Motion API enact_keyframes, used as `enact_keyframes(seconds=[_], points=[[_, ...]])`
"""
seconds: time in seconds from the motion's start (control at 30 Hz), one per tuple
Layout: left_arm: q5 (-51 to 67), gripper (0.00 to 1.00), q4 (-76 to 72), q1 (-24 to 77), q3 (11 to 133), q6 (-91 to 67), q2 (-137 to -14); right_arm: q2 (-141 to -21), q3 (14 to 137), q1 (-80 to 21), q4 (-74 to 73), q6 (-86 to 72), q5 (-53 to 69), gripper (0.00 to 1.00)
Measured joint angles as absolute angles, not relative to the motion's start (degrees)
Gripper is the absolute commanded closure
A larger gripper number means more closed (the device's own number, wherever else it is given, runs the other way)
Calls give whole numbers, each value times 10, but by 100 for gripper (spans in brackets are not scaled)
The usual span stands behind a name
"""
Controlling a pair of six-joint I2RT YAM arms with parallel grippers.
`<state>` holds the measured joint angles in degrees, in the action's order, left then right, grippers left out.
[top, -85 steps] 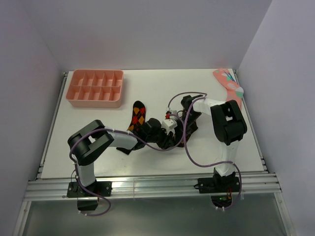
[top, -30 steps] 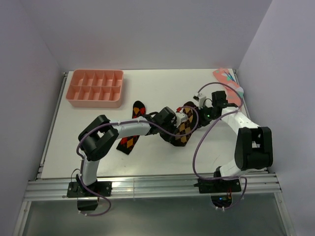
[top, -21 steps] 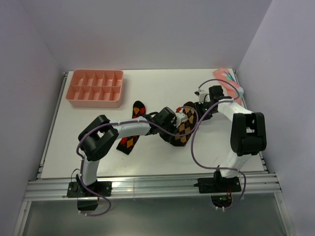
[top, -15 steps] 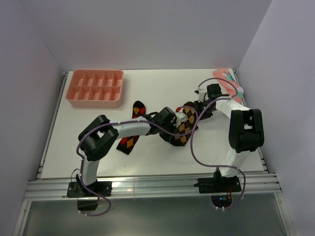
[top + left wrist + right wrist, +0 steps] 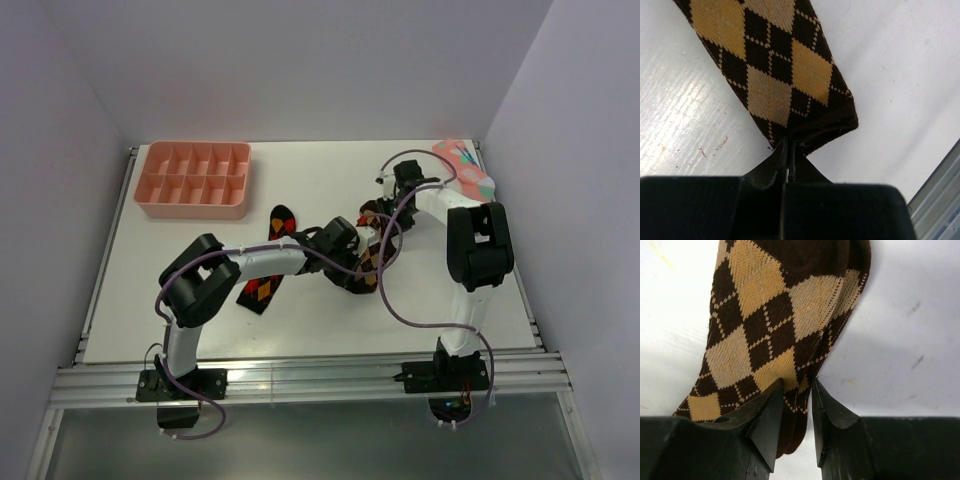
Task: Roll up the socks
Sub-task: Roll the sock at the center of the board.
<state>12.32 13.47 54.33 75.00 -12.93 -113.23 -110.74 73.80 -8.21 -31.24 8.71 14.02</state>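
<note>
The tan-and-orange argyle sock [image 5: 368,262] lies mid-table, running from far to near. My left gripper [image 5: 353,279] is shut on its near end; in the left wrist view the fingers [image 5: 788,150] pinch the dark cuff of the sock [image 5: 775,70]. My right gripper [image 5: 376,209] is at the sock's far end; in the right wrist view its fingers [image 5: 794,405] are nearly together with the sock's folded edge [image 5: 765,315] between them. The red-and-orange argyle sock [image 5: 260,289] lies flat to the left, and my left forearm crosses over it.
A pink compartment tray [image 5: 195,178] stands at the far left. A pink sock with teal and white marks [image 5: 465,165] lies in the far right corner. The table's metal rail [image 5: 300,380] runs along the near edge.
My right gripper has swung from the near end of the tan sock onto its far end. My left gripper has closed on the near end without moving.
</note>
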Motion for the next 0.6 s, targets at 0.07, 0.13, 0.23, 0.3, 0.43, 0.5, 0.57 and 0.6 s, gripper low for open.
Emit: enact_keyframes(seconds=[0.07, 0.13, 0.23, 0.3, 0.43, 0.5, 0.57, 0.6], points=[[117, 100, 137, 543, 752, -128, -1132, -1122, 760, -90, -323, 86, 135, 64], [112, 100, 140, 543, 753, -128, -1132, -1139, 786, -101, -333, 84, 131, 64], [107, 100, 148, 540, 756, -128, -1132, -1158, 815, -118, -342, 83, 128, 64], [107, 100, 155, 535, 760, -128, -1133, -1166, 828, -131, -345, 84, 125, 64], [110, 100, 173, 521, 775, -128, -1141, -1174, 840, -150, -345, 83, 126, 64], [116, 100, 180, 515, 785, -127, -1151, -1174, 840, -152, -345, 83, 132, 63], [126, 100, 188, 510, 796, -127, -1161, -1173, 838, -148, -342, 81, 141, 62], [132, 100, 190, 507, 800, -127, -1164, -1172, 835, -143, -339, 79, 149, 62]])
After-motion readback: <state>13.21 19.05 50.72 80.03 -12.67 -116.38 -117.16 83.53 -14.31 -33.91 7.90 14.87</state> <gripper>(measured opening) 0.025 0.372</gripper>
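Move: Shut on the cuff of the brown argyle sock, the left hand has the sock's middle about 8 cm ahead and 6 cm to its right, an inch or less below. The right hand stands at the foot end, the sock's middle some 7 cm back and 3 cm to its left. From the left hand the red argyle sock lies about 21 cm left and 5 cm ahead; from the right hand the pink sock is some 21 cm right and 8 cm ahead. Sweeping the sock's foot left with fingers kept part-open and down at the cloth, the right hand goes about 5 cm left, with 2 cm forward early on, staying level and turning slightly counter-clockwise. The left hand keeps its pinch on the cuff and draws it the same general way, some 2.5 cm forward and 1 cm left, towards the right hand's forward side of the board. ##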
